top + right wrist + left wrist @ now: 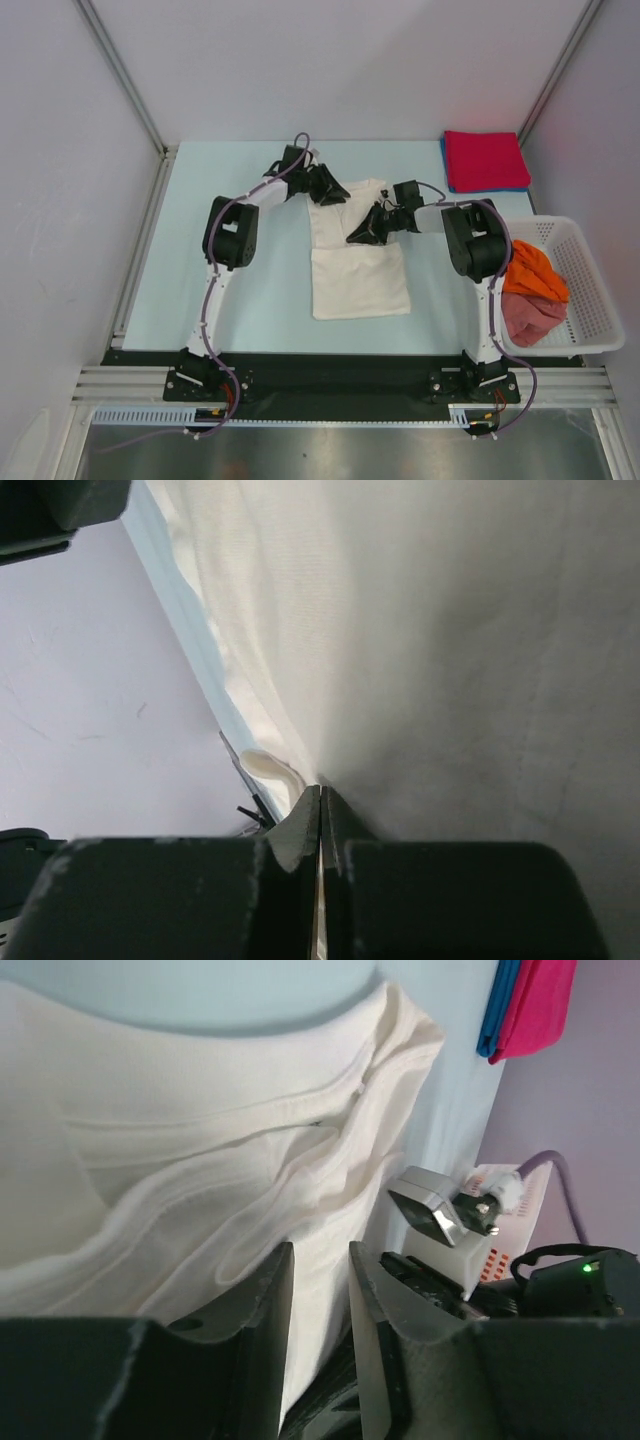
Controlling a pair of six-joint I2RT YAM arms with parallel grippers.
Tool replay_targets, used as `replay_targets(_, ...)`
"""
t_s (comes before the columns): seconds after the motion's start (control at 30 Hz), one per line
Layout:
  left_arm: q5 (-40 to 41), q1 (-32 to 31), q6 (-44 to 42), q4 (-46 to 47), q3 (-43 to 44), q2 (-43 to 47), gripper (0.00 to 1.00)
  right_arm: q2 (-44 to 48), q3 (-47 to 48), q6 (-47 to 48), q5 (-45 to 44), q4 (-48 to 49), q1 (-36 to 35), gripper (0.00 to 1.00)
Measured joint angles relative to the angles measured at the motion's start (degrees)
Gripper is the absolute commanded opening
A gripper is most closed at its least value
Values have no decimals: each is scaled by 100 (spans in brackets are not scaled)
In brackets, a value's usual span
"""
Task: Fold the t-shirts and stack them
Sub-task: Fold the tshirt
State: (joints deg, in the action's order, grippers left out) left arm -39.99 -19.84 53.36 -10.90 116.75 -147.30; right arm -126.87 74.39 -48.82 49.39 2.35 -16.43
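Observation:
A white t-shirt point(360, 283) lies mid-table, its lower part folded into a flat rectangle and its upper part point(345, 215) bunched. My right gripper point(365, 232) is shut on a fold of that white t-shirt point(450, 660); the cloth draws up to the closed tips point(320, 792). Over the shirt's far left corner my left gripper point(325, 190) stands partly open. White cloth point(200, 1160) shows through the gap between its fingers point(320, 1255), and nothing is pinched. A folded red t-shirt point(485, 158) rests on a blue one point(446, 170) at the back right.
A white lattice basket point(590, 300) at the right edge holds a crumpled orange t-shirt point(535, 270) and a pinkish-red one point(530, 315). The two arms' wrists are close together over the white shirt; the right wrist's camera point(435, 1210) shows beside my left fingers.

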Motion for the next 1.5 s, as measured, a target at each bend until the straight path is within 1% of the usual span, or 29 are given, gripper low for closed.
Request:
replay_targets(0.13, 157, 90, -251, -348, 87, 35, 38, 160, 348, 284, -70, -688, 140, 0)
replay_targets(0.27, 413, 122, -564, -890, 138, 269, 40, 575, 608, 688, -114, -1270, 334, 1)
replay_targets(0.37, 605, 127, -839, -1268, 96, 686, 42, 887, 616, 935, -122, -1532, 389, 1)
replay_targets(0.47, 745, 129, -1095, -1392, -367, 1456, 46, 1034, 433, 1038, -92, -1460, 278, 1)
replay_targets(0.63, 807, 129, -1499, -1482, -1414, 2872, 47, 979, -260, 970, -39, -1080, -63, 2)
replay_targets(0.77, 752, 127, -1773, -1488, -2638, 3965, 49, 632, -507, 844, 94, -651, -205, 3)
replay_targets(0.87, 715, 83, -1943, -1537, -3818, 4795, 49, 247, -304, 782, 380, -483, -138, 4)
replay_targets(1.0, 669, -92, -2004, -1508, -5366, 5805, 50, -177, 295, 833, 393, -452, -17, 4)
replay_targets(1.07, 651, -184, -2006, -1547, -6111, 6321, 53, -317, 468, 857, 483, -474, 42, 4)
replay_targets(1.13, 645, -229, -2022, -1663, -6655, 6778, 56, -376, 525, 883, 549, -507, 70, 4)
replay_targets(1.17, 647, -227, -2024, -1709, -6824, 6964, 59, -376, 525, 901, 555, -525, 83, 5)
replay_targets(1.23, 656, -227, -2031, -1755, -7099, 7372, 61, -365, 525, 962, 549, -557, 105, 5)
replay_targets(1.3, 651, -227, -2026, -1744, -7215, 7650, 63, -275, 525, 1060, 455, -721, 118, 8)
replay_targets(1.33, 649, -227, -2022, -1731, -7252, 7744, 63, -175, 525, 1141, 341, -911, 129, 12)
replay_targets(1.37, 634, -227, -2013, -1694, -7285, 7796, 63, -59, 527, 1207, 232, -1095, 151, 21)
replay_targets(1.43, 599, -227, -1943, -1596, -7357, 7794, 63, 295, 553, 1397, -74, -1631, 240, 28)
replay_targets(1.47, 570, -227, -1895, -1547, -7403, 7781, 62, 514, 592, 1484, -223, -1902, 304, 37)
replay_targets(1.5, 527, -227, -1799, -1449, -7490, 7777, 62, 767, 616, 1567, -409, -2164, 382, 43)
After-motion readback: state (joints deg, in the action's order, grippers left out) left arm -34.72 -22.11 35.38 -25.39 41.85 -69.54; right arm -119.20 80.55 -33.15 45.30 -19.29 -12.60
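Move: The t-shirt's near-left corner lies about 35 cm back and 8 cm left of the half-open left hand, a few centimetres lower; the near-right corner is level with it, some 15 cm right of the left hand. The shut right hand is low over the shirt, whose middle lies about 3 cm back, 2 cm left and just below. From it the near-right corner is roughly 20 cm back, 13 cm right, and the red stack 24 cm ahead, 37 cm right. Left arcs some 32 cm back towards the near-left corner, opening; right hops back, sweeps forward, lifts rightward opening. ##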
